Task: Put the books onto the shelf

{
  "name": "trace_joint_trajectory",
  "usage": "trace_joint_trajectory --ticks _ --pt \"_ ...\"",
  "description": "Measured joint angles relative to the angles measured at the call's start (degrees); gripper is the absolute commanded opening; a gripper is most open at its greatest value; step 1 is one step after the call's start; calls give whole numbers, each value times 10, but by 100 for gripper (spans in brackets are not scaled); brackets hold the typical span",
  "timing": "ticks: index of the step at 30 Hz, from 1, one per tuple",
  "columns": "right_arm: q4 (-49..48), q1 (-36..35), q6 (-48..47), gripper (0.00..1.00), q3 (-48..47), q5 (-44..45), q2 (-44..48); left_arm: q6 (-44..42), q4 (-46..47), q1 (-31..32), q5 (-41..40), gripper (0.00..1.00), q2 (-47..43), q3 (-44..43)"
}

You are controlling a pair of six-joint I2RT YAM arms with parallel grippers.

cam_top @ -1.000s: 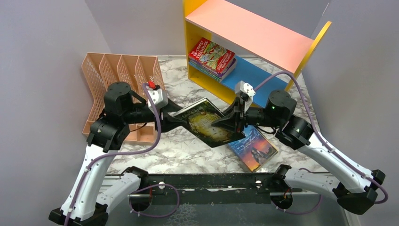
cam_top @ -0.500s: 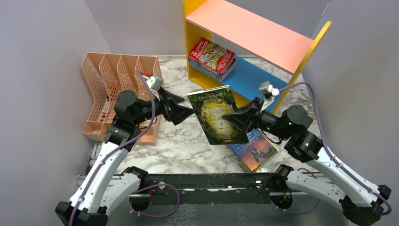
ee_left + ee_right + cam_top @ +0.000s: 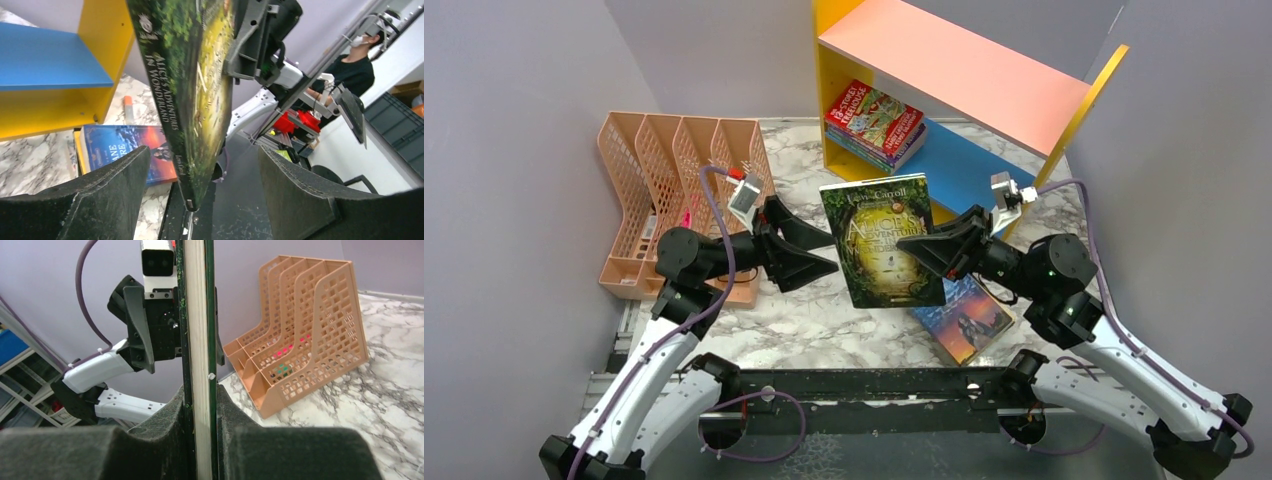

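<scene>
A dark green-gold book (image 3: 879,240) hangs upright in the air above the table, cover toward the overhead camera. My right gripper (image 3: 916,245) is shut on its right edge; in the right wrist view both pads press the covers (image 3: 200,315) at the gripper (image 3: 200,407). My left gripper (image 3: 832,254) stands open just left of the spine, touching nothing. In the left wrist view the spine (image 3: 170,100) sits in the gap of the gripper (image 3: 204,152). A blue "Jane Eyre" book (image 3: 964,315) lies flat on the table. Other books (image 3: 874,122) are stacked on the shelf's blue board (image 3: 969,165).
A peach mesh file rack (image 3: 674,160) stands at the back left, behind my left arm. The shelf's yellow side panel (image 3: 1079,100) rises behind the right arm. An orange-tipped pen (image 3: 128,107) lies by the shelf's foot. A black rail (image 3: 864,385) runs along the near edge.
My left gripper let go of the green-gold book and opened. The right gripper swung the book from tilted to upright and carried it slightly toward the shelf.
</scene>
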State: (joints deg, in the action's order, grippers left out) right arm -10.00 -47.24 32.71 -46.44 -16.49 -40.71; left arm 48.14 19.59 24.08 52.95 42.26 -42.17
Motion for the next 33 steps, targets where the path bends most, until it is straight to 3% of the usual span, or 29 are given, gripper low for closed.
trace_joint_trajectory --ticks 9,13,19,24,26,29,30,31,33 --pt "-48 0 24 1 0 -37 -21 8 25 19 5 78 19 11" --pt "-59 0 33 1 0 -49 -22 6 21 40 0 57 33 27" --pt "-63 0 35 1 0 -54 -33 -19 21 106 -3 38 32 28" --pt "-63 0 40 1 0 -56 -41 -38 21 124 -19 9 27 28" --pt "-62 0 40 1 0 -57 -41 -41 22 124 -23 1 29 28" --pt "-62 0 41 1 0 -57 -40 -42 24 126 -31 0 31 28" --pt "-62 0 40 5 0 -56 -39 -41 25 128 -37 0 32 28" --pt "-61 0 39 16 0 -55 -38 -41 26 128 -39 0 33 28" --pt "-55 0 37 45 0 -50 -36 -40 25 130 -44 0 33 28"
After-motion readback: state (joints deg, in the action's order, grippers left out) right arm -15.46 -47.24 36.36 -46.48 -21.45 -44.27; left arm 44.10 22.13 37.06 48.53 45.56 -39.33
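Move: The Alice book, already held up by the right gripper, has its middle some 8 cm to the left hand's right, level fore and aft and about 1 cm higher. It lies about 4 cm left of the right hand. From the left hand, the Jane Eyre book is about 26 cm right, 3 cm ahead and 36 cm lower; the red book's stack on the shelf is some 32 cm ahead, 7 cm right and 23 cm lower. Left hand eases about 4 cm right, 3 back, 2.5 down, closing on the Alice book's spine; right keeps hold. ##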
